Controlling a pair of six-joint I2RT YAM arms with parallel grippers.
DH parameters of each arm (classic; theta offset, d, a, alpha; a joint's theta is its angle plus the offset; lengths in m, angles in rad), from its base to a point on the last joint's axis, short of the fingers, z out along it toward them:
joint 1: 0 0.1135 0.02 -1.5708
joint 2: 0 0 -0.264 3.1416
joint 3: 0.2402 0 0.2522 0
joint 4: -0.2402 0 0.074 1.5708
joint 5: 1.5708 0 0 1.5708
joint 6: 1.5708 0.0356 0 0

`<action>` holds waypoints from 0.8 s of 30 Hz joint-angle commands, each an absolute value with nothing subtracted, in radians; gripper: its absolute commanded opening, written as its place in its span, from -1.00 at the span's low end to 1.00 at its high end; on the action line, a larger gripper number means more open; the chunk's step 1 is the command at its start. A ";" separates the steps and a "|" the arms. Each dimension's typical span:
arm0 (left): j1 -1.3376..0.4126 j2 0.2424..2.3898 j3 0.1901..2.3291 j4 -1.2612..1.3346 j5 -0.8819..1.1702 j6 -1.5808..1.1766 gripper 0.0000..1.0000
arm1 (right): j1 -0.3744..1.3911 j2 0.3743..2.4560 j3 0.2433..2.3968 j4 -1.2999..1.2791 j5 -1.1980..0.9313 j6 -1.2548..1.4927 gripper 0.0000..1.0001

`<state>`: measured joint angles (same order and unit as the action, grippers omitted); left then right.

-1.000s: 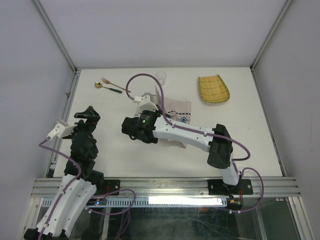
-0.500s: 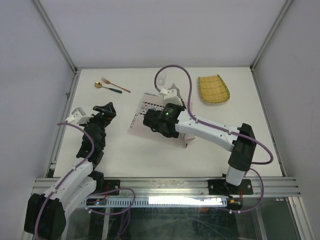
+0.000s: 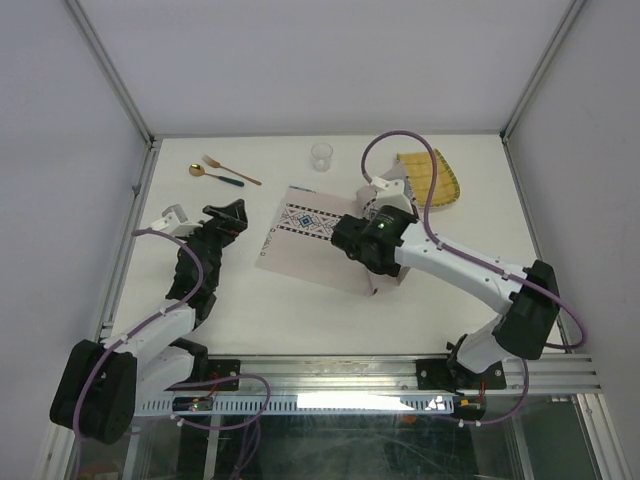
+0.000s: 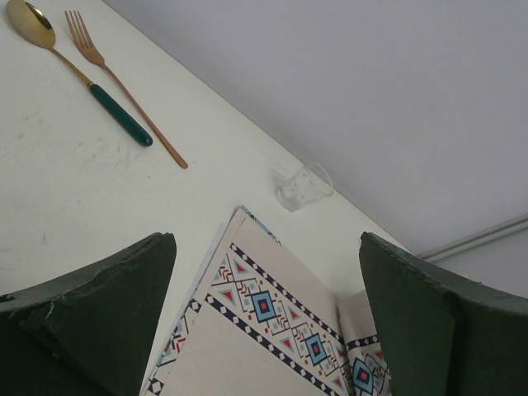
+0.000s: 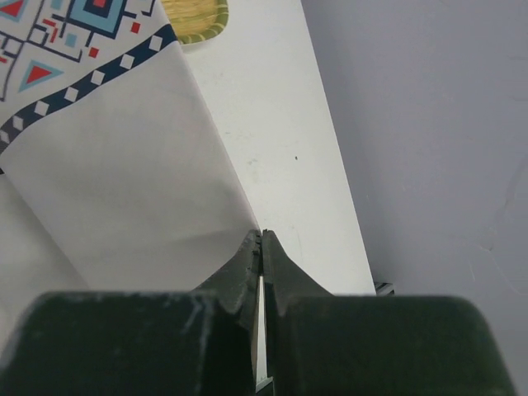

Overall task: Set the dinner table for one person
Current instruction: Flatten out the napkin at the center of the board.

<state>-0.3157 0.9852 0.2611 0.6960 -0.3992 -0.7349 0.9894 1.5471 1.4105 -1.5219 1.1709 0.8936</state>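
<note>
On the white dinner table (image 3: 480,235) lies a pale placemat (image 3: 300,240) with a blue-red patterned band (image 4: 272,309), partly unfolded. My right gripper (image 5: 262,236) is shut on the placemat's (image 5: 124,181) thin edge and lifts its right end. In the top view the right gripper (image 3: 372,250) sits over that end, its tips hidden under its body. The left gripper (image 3: 232,215) is open just left of the placemat, its dark fingers (image 4: 107,305) apart with nothing between them.
A gold spoon (image 3: 205,172) with a green handle and a copper fork (image 3: 232,170) lie at the far left. A clear glass (image 3: 321,155) stands at the back. A yellow-green plate (image 3: 440,180) sits at the far right, behind the right arm. Metal rails line the table edges.
My right gripper has carried the placemat's edge to the right, spreading the cloth out. The left arm has reached forward and right, closer to the placemat's left edge.
</note>
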 commanded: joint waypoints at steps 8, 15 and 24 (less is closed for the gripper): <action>-0.410 1.208 0.362 0.952 -0.316 -0.692 0.95 | 0.917 1.318 1.272 -1.530 1.260 0.880 -1.00; -0.480 1.385 0.444 1.045 -0.301 -0.660 0.95 | 0.903 1.292 1.253 -1.527 1.254 0.897 -1.00; -0.513 1.563 0.536 1.105 -0.265 -0.646 0.95 | 0.870 1.311 1.262 -1.529 1.217 0.896 -1.00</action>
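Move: From the left hand, the napkin's middle lies about 25 cm to the right, some 2 cm ahead and 16 cm down; the glass stands about 29 cm ahead and 22 cm right, and the fork lies 27 cm ahead, 5 cm left. The right hand keeps the napkin's lifted right edge pinched; the napkin's middle is some 10 cm ahead, 19 cm left and 21 cm below it, and the yellow plate some 32 cm ahead, 9 cm right. The right hand, fingers still shut on the napkin's raised right edge, draws it about 7 cm to the right and slightly back, away from the middle of the cloth, easing almost to a stop halfway through. Meanwhile the left hand, wide open and empty, swings some 12 cm right and 5 cm forward towards the napkin's middle, coming over its left edge while sinking about 3 cm and turning roughly 15 degrees clockwise, without touching the cloth. ##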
